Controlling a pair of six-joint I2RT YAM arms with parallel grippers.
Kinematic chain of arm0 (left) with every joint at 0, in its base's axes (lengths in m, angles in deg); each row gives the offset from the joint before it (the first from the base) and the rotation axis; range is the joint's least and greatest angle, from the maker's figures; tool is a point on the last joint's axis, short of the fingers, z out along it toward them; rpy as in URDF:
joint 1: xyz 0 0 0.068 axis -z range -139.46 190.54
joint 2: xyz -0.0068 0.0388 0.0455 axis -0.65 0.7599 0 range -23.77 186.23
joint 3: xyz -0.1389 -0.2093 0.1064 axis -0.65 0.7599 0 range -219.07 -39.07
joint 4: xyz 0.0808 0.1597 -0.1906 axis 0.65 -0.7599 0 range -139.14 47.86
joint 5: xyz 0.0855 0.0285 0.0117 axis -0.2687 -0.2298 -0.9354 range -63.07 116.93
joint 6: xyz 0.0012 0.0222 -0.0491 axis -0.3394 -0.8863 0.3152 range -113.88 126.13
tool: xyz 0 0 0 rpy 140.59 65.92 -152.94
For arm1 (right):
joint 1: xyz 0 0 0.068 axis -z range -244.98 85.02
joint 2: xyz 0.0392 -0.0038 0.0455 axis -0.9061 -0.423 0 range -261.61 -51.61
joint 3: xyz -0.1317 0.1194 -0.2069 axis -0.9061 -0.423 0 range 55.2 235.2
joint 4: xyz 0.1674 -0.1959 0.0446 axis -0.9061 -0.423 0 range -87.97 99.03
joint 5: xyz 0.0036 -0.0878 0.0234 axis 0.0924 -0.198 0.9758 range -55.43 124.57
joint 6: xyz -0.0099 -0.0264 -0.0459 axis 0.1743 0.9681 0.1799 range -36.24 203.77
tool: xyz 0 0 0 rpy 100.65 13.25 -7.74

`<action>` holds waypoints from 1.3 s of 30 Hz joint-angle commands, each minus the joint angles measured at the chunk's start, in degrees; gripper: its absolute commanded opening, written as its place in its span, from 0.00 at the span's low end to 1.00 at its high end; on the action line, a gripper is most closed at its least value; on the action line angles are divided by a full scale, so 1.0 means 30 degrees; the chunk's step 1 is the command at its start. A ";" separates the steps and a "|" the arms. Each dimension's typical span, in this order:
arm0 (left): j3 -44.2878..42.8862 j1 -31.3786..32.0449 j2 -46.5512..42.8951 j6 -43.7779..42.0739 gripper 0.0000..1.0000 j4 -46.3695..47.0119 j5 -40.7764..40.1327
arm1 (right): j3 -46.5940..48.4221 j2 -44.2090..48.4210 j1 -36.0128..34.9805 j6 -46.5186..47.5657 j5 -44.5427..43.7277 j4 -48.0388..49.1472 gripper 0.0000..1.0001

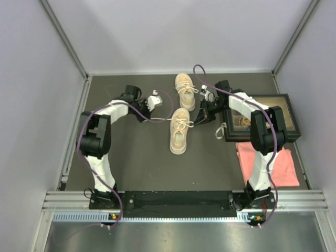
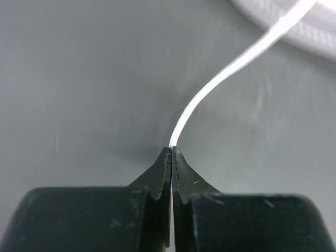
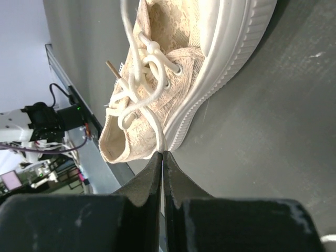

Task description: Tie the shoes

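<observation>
Two beige sneakers with white laces lie mid-table: the near shoe and the far shoe. My left gripper sits left of the near shoe and is shut on a white lace that runs up to the right toward a pale sole edge. My right gripper sits right of the near shoe and is shut on another white lace of that shoe, which fills the right wrist view on its side. Both laces stretch out from the near shoe's eyelets.
A dark framed open box lies at the right under my right arm. A pink cloth lies in front of it. Grey walls enclose the dark mat; a metal rail runs along the near edge.
</observation>
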 commanded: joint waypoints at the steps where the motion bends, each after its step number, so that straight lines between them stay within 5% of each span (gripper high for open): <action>1: 0.1252 -0.1057 -0.3165 -0.0005 0.00 -0.0834 0.1210 | 0.0471 0.1614 0.0554 0.1294 -0.0845 -0.0656 0.00; 8: 0.3390 -0.2257 -0.6588 -0.0122 0.00 -0.1654 0.3201 | 0.0529 0.2170 0.1346 0.1968 -0.1989 -0.1096 0.00; 14: 0.3511 -0.2144 -0.9607 -0.2230 0.00 -0.4812 0.8205 | 0.1436 0.1909 0.1317 0.1355 -0.1523 -0.0043 0.00; 22: 0.1929 0.2393 -1.0347 -0.3320 0.00 -0.8716 1.0000 | 0.2843 0.1087 0.0293 0.1119 -0.0408 0.0748 0.00; 29: 0.2924 0.7839 -0.9791 0.3292 0.00 -0.0727 1.0180 | 0.3603 0.0853 -0.1288 0.2025 -0.0232 0.1278 0.00; 32: 0.3041 0.7821 -0.9291 0.6255 0.00 0.1358 0.8252 | 0.3926 0.0648 -0.1671 0.2494 -0.0437 0.0752 0.00; 36: 0.5321 0.5217 -1.0079 0.8107 0.45 0.3174 0.4067 | 0.3548 0.0969 -0.1671 0.2906 -0.0992 0.0545 0.00; 39: 0.7520 0.4098 -1.0638 0.6389 0.53 0.3709 0.2331 | 0.3050 0.1350 -0.1671 0.2907 -0.0965 0.0748 0.00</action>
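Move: The lace knot on the near shoe lies about 15 cm to the right of the left hand, 1 cm back and some 4 cm higher. The near shoe's middle is also 15 cm to the right, 5 cm back and 1 cm higher. From the right hand the knot is roughly 6 cm to its left, level fore and aft and 1 cm lower, with the far shoe 14 cm ahead, 4 cm left and 4 cm lower. The lace already pinched in the left fingers is pulled up and a little left, then swept back and right, over 20 cm back and 17 cm up, towards the heel side; there the fingers open halfway, and the hand turns forward, left and down. The right fingers keep their closed hold on the other lace, tugging right under 4 cm, then carrying it left and up about 5 cm. ##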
